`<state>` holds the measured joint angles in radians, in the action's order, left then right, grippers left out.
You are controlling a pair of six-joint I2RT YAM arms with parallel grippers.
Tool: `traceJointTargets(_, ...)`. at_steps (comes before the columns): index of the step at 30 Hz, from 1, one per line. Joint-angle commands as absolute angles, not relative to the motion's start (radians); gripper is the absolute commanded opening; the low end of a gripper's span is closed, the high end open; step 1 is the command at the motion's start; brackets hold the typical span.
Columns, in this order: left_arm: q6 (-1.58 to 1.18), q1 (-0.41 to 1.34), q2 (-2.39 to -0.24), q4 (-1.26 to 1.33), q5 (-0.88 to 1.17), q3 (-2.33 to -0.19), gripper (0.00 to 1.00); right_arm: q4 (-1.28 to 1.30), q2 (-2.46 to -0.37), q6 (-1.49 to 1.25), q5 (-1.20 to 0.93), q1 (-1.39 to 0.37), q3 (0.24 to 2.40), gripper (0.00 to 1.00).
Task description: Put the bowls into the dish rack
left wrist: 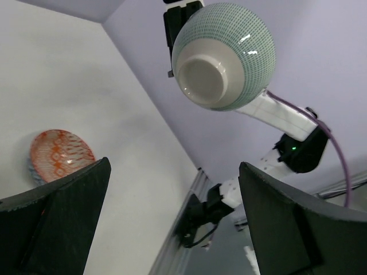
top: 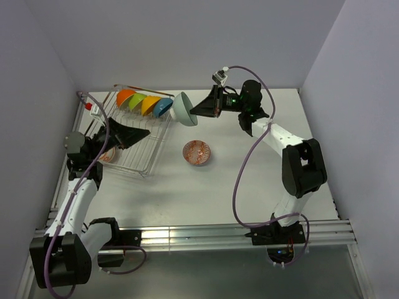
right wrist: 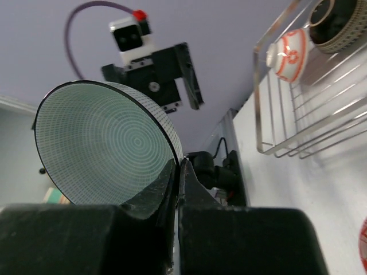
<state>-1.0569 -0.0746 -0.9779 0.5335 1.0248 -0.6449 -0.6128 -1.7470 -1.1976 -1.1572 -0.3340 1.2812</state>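
Note:
The silver wire dish rack (top: 140,159) sits at the left, with orange (top: 125,96), green (top: 138,101), yellow-orange (top: 150,104) and blue (top: 163,107) bowls standing on edge along its far side. My right gripper (top: 198,111) is shut on the rim of a pale teal bowl (top: 182,109), held in the air just right of the blue one, its mouth facing the gripper (right wrist: 178,172). A red patterned bowl (top: 197,152) lies on the table. My left gripper (top: 140,132) hovers open over the rack, holding nothing (left wrist: 175,217).
A red-and-white bowl (top: 107,154) rests in the rack's near left corner, also in the right wrist view (right wrist: 289,54) beside a dark-banded bowl (right wrist: 338,23). Walls close in the table at left, back and right. A metal rail (top: 206,233) runs along the near edge.

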Motion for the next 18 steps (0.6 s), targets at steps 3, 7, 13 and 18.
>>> traceJointTargets(3,-1.449,-0.013,-0.968,0.963,0.924,-0.546,0.99,-0.858,-1.669,-1.37,-1.184,-0.374,1.255,0.0)
traceJointTargets(7,-1.459,0.064,-0.982,0.982,0.87,-0.571,0.99,-0.848,-1.661,-1.368,-1.181,-0.408,1.255,0.0)
traceJointTargets(13,-1.468,0.136,-1.006,0.992,0.83,-0.588,0.99,-0.873,-1.66,-1.39,-1.183,-0.44,1.252,0.0)
traceJointTargets(18,-1.466,0.156,-1.012,0.999,0.819,-0.587,0.99,-0.851,-1.649,-1.37,-1.189,-0.462,1.244,0.0)
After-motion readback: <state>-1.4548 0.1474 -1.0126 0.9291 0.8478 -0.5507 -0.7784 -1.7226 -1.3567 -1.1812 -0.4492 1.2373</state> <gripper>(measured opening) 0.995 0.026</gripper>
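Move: The right hand still pinches the green bowl's rim; the bowl, foot facing the open left fingers, lies about 13 cm right and 7 cm ahead of the left hand, level with it. From the right hand, the left gripper is some 17 cm left, 7 cm back and level; the red bowl sits almost directly below, 28 cm down and 1 cm ahead and right; the racked blue bowl is 19 cm ahead, 12 cm left and 24 cm lower. The right hand brings the pinched green bowl 6 cm back-left; open left fingers approach it rightward and up. ##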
